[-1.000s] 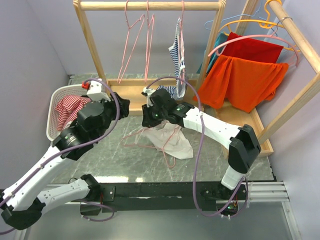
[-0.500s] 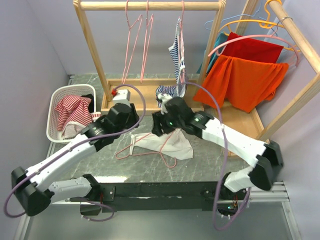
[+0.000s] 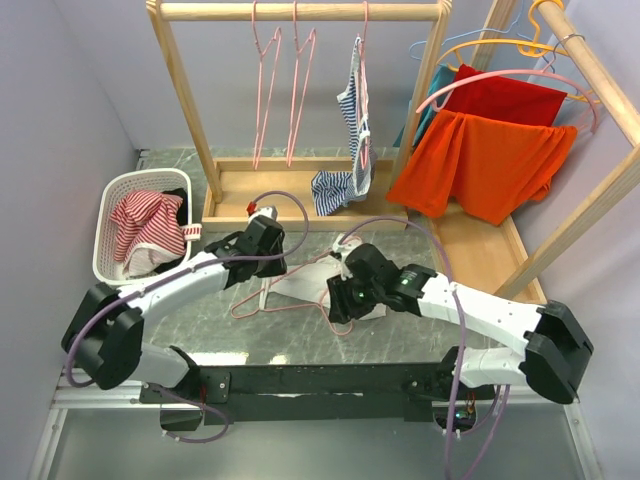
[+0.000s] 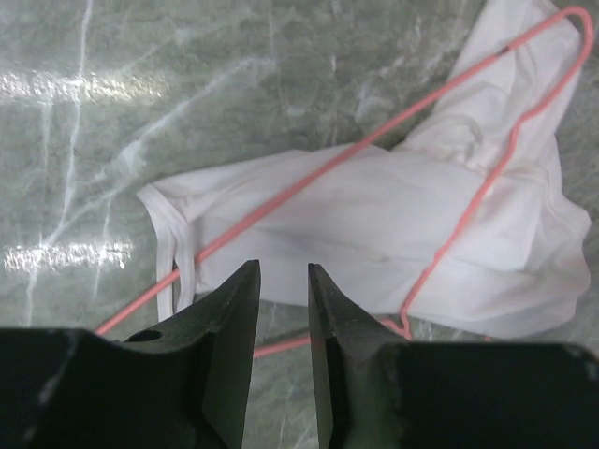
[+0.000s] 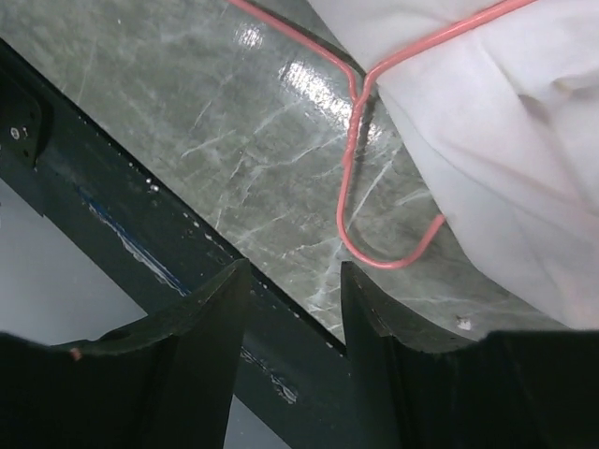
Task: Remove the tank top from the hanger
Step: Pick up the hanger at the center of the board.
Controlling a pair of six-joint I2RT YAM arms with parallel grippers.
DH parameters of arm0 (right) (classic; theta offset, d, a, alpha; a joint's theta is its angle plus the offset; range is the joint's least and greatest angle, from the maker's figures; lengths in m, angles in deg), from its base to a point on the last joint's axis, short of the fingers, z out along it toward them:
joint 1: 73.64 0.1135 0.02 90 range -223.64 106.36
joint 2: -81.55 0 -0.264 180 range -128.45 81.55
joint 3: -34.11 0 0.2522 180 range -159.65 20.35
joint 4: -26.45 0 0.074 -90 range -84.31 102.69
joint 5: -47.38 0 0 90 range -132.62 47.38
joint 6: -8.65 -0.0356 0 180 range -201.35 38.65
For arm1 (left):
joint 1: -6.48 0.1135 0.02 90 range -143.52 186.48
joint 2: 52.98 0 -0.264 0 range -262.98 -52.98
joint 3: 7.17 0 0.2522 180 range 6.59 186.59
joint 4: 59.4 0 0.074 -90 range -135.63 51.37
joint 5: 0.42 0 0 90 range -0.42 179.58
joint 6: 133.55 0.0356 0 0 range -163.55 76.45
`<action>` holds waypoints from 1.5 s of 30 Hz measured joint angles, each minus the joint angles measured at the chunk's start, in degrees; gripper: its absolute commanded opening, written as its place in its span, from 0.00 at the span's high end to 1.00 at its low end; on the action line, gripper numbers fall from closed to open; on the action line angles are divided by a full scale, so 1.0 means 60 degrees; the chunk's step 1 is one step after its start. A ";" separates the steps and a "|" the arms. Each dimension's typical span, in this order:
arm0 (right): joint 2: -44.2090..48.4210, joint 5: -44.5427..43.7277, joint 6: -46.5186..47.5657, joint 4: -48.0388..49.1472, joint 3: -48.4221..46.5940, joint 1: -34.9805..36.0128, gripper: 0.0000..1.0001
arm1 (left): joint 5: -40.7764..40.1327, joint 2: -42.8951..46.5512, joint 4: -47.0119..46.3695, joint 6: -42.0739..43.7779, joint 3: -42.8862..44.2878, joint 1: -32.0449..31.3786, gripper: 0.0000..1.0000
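The white tank top (image 3: pixel 300 285) lies crumpled on the marble table with the pink wire hanger (image 3: pixel 250 300) still threaded through it. From the left wrist, the tank top (image 4: pixel 402 215) spreads just ahead of my left gripper (image 4: pixel 284 276), and the hanger's wire (image 4: pixel 309 178) crosses it. The left jaws stand narrowly apart with nothing between them, low at the cloth's left edge (image 3: pixel 272 268). My right gripper (image 3: pixel 335 305) is open at the cloth's near side. In its wrist view the hanger's hook (image 5: pixel 374 253) curls on the table just ahead of the right gripper (image 5: pixel 295 276), beside the tank top (image 5: pixel 496 140).
A wooden rack (image 3: pixel 300 12) at the back carries two bare pink hangers (image 3: pixel 275 90) and a striped garment (image 3: pixel 352 120). A white basket (image 3: pixel 120 195) of clothes stands at the left. Orange and red garments (image 3: pixel 490 160) hang on the right rack. A black rail (image 3: pixel 320 380) borders the near edge.
The right gripper has opened and dropped low toward the near edge; the tank top and hanger now lie flat. The left arm swung in from the left and came down, its jaws narrowing.
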 measured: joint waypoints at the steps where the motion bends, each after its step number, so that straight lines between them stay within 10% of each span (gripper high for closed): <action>1: -0.0124 0.0066 -0.0036 0.0087 0.0025 0.0040 0.50 | 0.0113 -0.0138 -0.0109 0.0004 0.0000 0.0106 0.68; 34: -0.3767 -0.1821 -0.0069 0.0936 -0.0852 0.0933 0.64 | 0.0973 -0.0568 -0.0834 0.0124 0.0004 0.1545 0.68; 41: -0.3905 -0.1843 -0.0047 0.1027 -0.0925 0.0984 0.98 | 0.0973 -0.0568 -0.0831 0.0127 0.0004 0.1614 0.68; 45: -0.3876 -0.2069 -0.0062 0.0922 -0.0962 0.1089 1.00 | 0.0976 -0.0568 -0.0831 0.0164 0.0004 0.1647 0.68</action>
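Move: The twisted neck of the pink hanger lying on the board is about 8 cm below the right hand, roughly 2 cm ahead and 3 cm to its left. Its hook curls almost beneath the right hand, about 1 cm back and 1 cm to the right, 9 cm down. The white tank top's middle is some 7 cm ahead and 2 cm left of this hand. From the left hand, the neck lies about 11 cm back, 11 cm right and 8 cm down. The right hand sinks some 8 cm to the hanger's neck, easing left and a little forward on the way, its fingers narrowing somewhat and tilting about 15 degrees steeper; near the board it stops and shuts them, pinching the twisted wire just where the two shoulders meet. Meanwhile the empty left hand draws off forward and to its left, about 5 cm away from the neck, its fingers staying partly open. ##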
